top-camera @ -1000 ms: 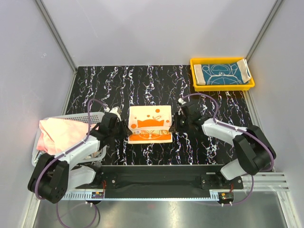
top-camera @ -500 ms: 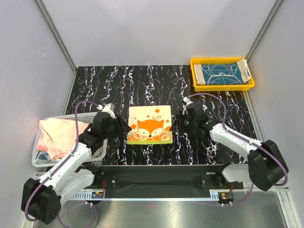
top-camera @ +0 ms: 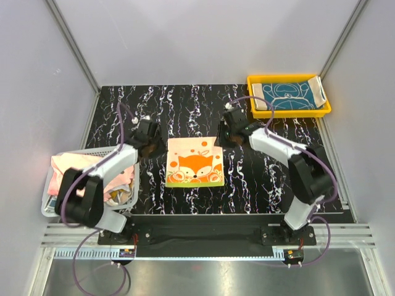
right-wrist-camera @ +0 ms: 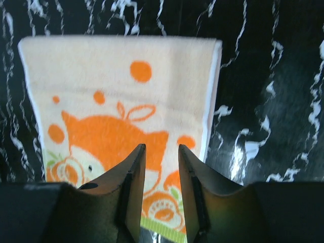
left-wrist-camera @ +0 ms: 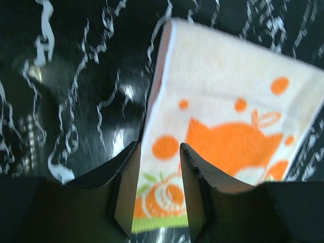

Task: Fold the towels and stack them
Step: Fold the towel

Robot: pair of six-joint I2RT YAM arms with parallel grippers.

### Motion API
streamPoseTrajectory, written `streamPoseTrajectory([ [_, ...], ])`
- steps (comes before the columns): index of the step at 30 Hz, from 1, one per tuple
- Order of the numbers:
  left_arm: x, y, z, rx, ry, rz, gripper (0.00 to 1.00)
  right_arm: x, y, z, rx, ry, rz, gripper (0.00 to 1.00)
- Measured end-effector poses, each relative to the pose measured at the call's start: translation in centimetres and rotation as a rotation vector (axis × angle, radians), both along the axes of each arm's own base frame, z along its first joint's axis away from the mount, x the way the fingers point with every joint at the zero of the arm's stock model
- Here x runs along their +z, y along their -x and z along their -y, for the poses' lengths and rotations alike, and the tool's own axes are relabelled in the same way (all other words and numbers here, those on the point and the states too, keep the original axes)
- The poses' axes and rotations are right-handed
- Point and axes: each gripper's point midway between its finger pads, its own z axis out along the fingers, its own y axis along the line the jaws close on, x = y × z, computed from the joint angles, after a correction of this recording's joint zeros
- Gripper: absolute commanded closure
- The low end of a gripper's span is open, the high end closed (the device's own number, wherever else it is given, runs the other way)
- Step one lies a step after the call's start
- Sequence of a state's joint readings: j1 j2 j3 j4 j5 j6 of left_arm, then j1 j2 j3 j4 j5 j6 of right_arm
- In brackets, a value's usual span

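An orange-and-cream towel [top-camera: 195,163] with a fox print lies flat and folded on the black marbled table, midway between the arms. My left gripper [top-camera: 152,143] hovers open near its far left corner. In the left wrist view the towel [left-wrist-camera: 223,116] shows through the gap of the left gripper [left-wrist-camera: 159,147], with nothing held. My right gripper [top-camera: 223,137] hovers open near the far right corner. In the right wrist view, the right gripper [right-wrist-camera: 161,148] hangs above the towel [right-wrist-camera: 116,101], also empty. A teal towel [top-camera: 288,95] lies folded in the yellow tray [top-camera: 290,113].
A white mesh basket [top-camera: 92,152] at the left edge holds a crumpled pale pink towel [top-camera: 77,172] and other cloth. The yellow tray sits at the far right corner. Grey walls close in the table on three sides.
The towel, held part-folded by both grippers a second ago, now lies flat with the fox up. Both grippers have opened, let go and moved toward its far corners.
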State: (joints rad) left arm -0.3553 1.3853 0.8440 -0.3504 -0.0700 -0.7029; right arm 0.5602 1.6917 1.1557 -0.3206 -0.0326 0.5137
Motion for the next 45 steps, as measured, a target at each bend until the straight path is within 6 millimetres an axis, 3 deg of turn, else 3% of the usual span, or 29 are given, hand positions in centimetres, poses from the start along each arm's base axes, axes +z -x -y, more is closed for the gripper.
streamPoseTrajectory([
  [3,-1.2,-2.5,-0.4,0.018,-0.026,-0.017,0.59,-0.9,-2.8,0.2,-0.034,0.034,-0.008,0.61],
  [7,-2.1,-5.2,-0.2,-0.008,-0.044,-0.028,0.60,-2.3,-5.0,1.0,-0.066,0.077,-0.031,0.62],
  [17,-3.6,-9.5,0.8,-0.070,-0.074,-0.045,0.62,-6.1,-7.4,0.9,-0.052,0.155,-0.093,0.60],
  [22,-6.0,-9.5,0.6,-0.079,-0.105,-0.114,0.62,-7.0,-8.7,1.4,-0.061,0.194,-0.097,0.58],
  [34,-6.2,-11.8,0.6,-0.064,-0.138,-0.110,0.62,-7.2,-11.1,2.2,-0.060,0.246,-0.070,0.60],
  [36,-6.2,-11.9,0.6,-0.065,-0.138,-0.109,0.62,-7.2,-11.1,2.1,-0.057,0.243,-0.071,0.62],
  [42,-6.1,-12.0,0.6,-0.067,-0.139,-0.109,0.62,-7.3,-11.0,1.9,-0.047,0.235,-0.073,0.85],
  [45,-6.2,-12.6,0.7,-0.066,-0.133,-0.101,0.66,-7.4,-11.1,1.9,-0.042,0.225,-0.078,0.90],
])
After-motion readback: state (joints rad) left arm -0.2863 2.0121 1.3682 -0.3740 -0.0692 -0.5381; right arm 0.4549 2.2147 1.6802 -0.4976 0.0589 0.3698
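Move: The folded fox towel's far-left corner lies about 11 cm ahead of the left hand, 1 cm right and 7 below; the laundry basket's middle is some 23 cm left and 8 back. For the right hand, the far-right corner is about 10 cm ahead, 2 right and 7 below; the yellow bin stands some 28 cm ahead and 24 right. Both hands reach forward about 12 cm and sink to the towel's far corners, where the right fingers close. ##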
